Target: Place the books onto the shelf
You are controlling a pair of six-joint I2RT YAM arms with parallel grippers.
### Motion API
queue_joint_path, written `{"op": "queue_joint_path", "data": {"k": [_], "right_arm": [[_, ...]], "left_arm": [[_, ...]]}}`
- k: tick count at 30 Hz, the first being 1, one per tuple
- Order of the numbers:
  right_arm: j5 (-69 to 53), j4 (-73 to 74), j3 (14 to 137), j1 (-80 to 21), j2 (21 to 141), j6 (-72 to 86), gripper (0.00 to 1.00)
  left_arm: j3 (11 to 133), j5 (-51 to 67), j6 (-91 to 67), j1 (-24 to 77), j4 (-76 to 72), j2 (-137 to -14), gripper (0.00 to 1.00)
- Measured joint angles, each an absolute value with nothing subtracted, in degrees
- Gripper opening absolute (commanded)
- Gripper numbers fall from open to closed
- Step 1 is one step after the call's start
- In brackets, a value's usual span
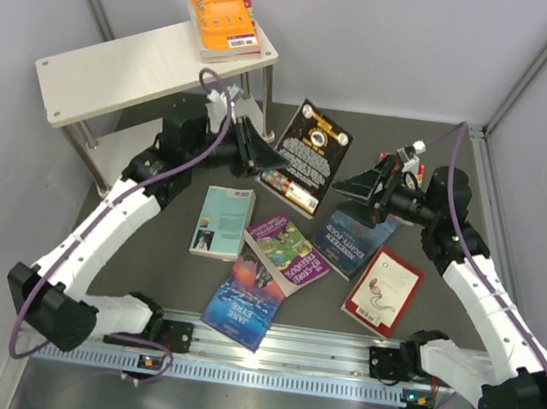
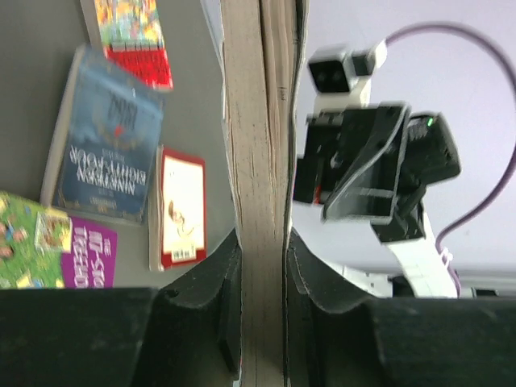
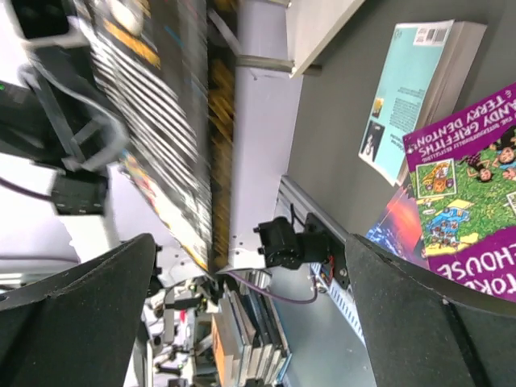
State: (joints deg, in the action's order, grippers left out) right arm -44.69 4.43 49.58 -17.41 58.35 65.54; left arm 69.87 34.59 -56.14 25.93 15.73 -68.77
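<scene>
A black book (image 1: pixel 308 155) is held tilted on edge above the table, with my left gripper (image 1: pixel 258 152) shut on it. In the left wrist view the fingers (image 2: pixel 218 274) clamp the book's page edge (image 2: pixel 256 161). My right gripper (image 1: pixel 345 185) stands open just right of that book, which shows blurred (image 3: pixel 153 105) beyond the wide-apart jaws of the right gripper (image 3: pixel 250 242). An orange book (image 1: pixel 222 24) lies on the top board of the shelf (image 1: pixel 120 68). Teal (image 1: pixel 223 220), purple-green (image 1: pixel 285 254), blue sunset (image 1: pixel 243 303), blue (image 1: pixel 354 237) and red (image 1: pixel 383 290) books lie flat on the table.
The shelf stands at the back left, its metal posts (image 1: pixel 265 92) close behind my left gripper. A silver rail (image 1: pixel 284 352) carrying both arm bases runs along the near edge. Enclosure walls with metal struts (image 1: pixel 528 72) close in the sides.
</scene>
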Motion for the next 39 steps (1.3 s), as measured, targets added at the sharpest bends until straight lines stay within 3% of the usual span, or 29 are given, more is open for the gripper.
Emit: {"op": "queue_joint_path", "data": {"k": [10, 19, 26, 39], "right_arm": [[-44.0, 8.2, 51.5, -15.4, 56.0, 64.1, 1.0], [-44.4, 9.8, 51.4, -14.5, 53.7, 64.0, 1.0], [-45.1, 11.7, 51.4, -14.3, 53.6, 63.1, 1.0], [-45.6, 13.9, 51.4, -14.6, 53.7, 61.4, 1.0]], "left_arm": [[108.1, 32.1, -54.7, 15.5, 18.3, -86.3, 0.0], [131.2, 29.5, -64.3, 2.4, 10.2, -104.7, 0.0], [132.1, 25.8, -64.1, 0.4, 15.8, -111.1, 0.0], [130.7, 19.4, -59.1, -0.8, 24.1, -111.7, 0.0]]}}
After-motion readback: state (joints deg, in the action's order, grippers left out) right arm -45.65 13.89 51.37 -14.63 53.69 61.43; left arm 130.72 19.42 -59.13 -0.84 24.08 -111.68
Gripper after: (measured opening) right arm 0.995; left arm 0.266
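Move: The left hand already pinches the black book; it is bound for the two-book stack (orange book on top), about 28 cm ahead, 16 cm left and 6 cm above. The shelf's near right top corner lies some 22 cm ahead, 3 cm left; the top board's middle 17 cm ahead, 30 cm left, both a couple of centimetres up. From the open right hand the stack is roughly 33 cm ahead, 32 cm left, 11 cm up. Left hand swings its black book up, forward some 30 cm, left and counter-clockwise, then down over the stack. ##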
